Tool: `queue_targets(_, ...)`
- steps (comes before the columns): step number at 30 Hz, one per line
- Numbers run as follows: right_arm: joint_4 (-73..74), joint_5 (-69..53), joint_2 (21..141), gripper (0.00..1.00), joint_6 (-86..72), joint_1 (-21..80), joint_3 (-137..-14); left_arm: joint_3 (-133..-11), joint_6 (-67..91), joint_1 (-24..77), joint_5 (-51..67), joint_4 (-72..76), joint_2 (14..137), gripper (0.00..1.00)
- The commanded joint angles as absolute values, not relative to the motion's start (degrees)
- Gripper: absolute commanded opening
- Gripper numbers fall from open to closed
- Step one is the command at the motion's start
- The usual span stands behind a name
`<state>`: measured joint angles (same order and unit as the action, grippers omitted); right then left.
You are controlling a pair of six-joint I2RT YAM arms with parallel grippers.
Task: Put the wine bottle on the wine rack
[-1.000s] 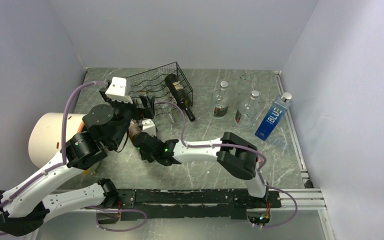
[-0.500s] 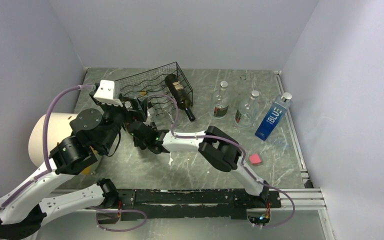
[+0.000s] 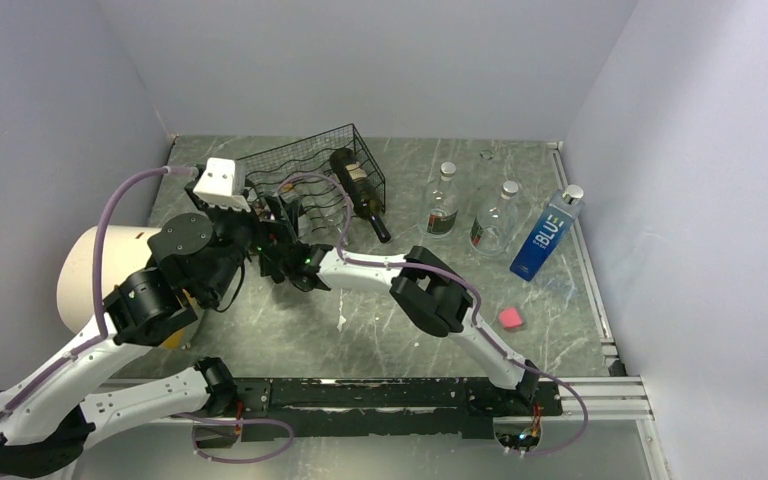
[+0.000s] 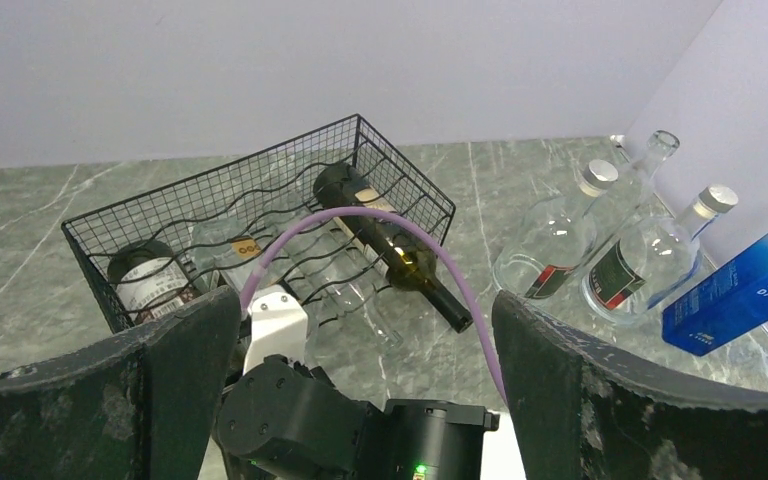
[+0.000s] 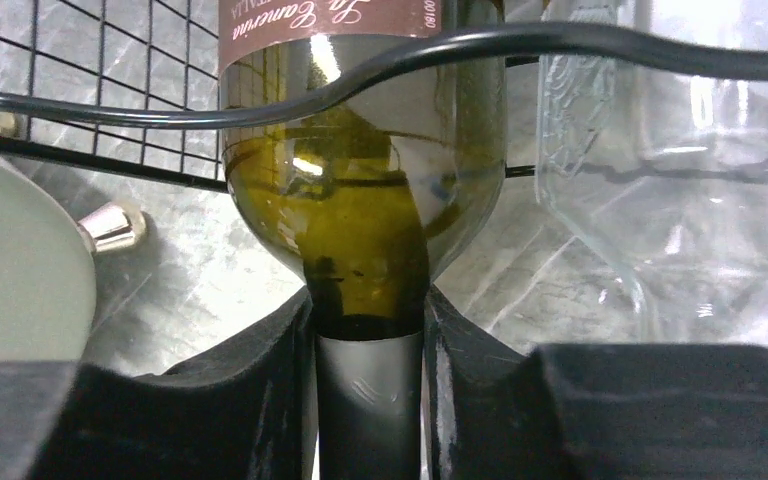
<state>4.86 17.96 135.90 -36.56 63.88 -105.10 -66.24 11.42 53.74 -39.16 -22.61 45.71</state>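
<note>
The wine bottle (image 5: 365,200), olive glass with a brown label, lies neck-first toward me in the left end of the black wire wine rack (image 3: 310,160). My right gripper (image 5: 368,310) is opening around its foil-capped neck, a wavy rod of the wine rack (image 5: 110,70) crossing over its shoulder. From the left wrist view, the wine bottle (image 4: 150,285) shows at the left end of the wine rack (image 4: 210,200). My left gripper (image 4: 365,305) is open and empty, hovering above the right arm's wrist. In the top view, the right gripper (image 3: 282,240) sits at the rack's near edge.
A second dark bottle (image 3: 358,190) and a clear bottle (image 4: 345,290) also lie in the rack. Three clear upright bottles (image 3: 442,200) (image 3: 495,218) and a blue box (image 3: 545,235) stand at the right. A pink block (image 3: 509,318) and a white cylinder (image 3: 85,275) lie nearer.
The right arm has stretched up and left toward the rack with the bottle in its grip, uncovering the pink block. The left arm has drifted slightly, still open.
</note>
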Motion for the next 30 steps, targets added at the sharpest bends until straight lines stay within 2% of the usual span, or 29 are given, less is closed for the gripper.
queue_targets(1,-1.4,19.0,135.4,0.42,-35.7,63.7,-108.1,-68.3,12.0,53.6,-38.1,-23.3,45.6,0.99)
queue_targets(8,-0.2,17.8,137.3,0.48,-36.5,63.5,-110.3,-68.7,11.9,53.6,-37.9,-23.5,46.1,0.99)
queue_targets(18,-4.0,16.6,135.4,0.47,-37.2,62.7,-107.4,-69.6,12.0,53.6,-37.7,-24.1,46.5,0.99)
queue_targets(23,-5.2,17.1,131.4,0.64,-35.5,62.7,-104.5,-71.8,11.7,53.6,-36.5,-24.9,47.1,0.99)
queue_targets(26,-7.6,17.8,127.1,0.68,-35.2,62.7,-99.5,-72.9,11.6,53.7,-36.0,-24.9,47.2,0.99)
queue_targets(30,-11.1,17.9,120.4,0.68,-33.0,62.8,-91.4,-73.5,11.5,53.6,-33.9,-23.8,46.7,0.99)
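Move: The right hand already pinches the neck of the wine bottle lying in the wine rack's leftmost slot; its middle is about 9 cm ahead and 4 cm left, roughly level. Beside it a clear bottle lies some 13 cm ahead and 3 cm right of the hand, and the dark bottle at the rack's right end about 20 cm ahead and 22 cm right. From the left hand the wine bottle is some 16 cm ahead, 12 cm left and 34 cm below. The right fingers open off the wine bottle's neck and rise some 4 cm; the left hand lifts slightly. ##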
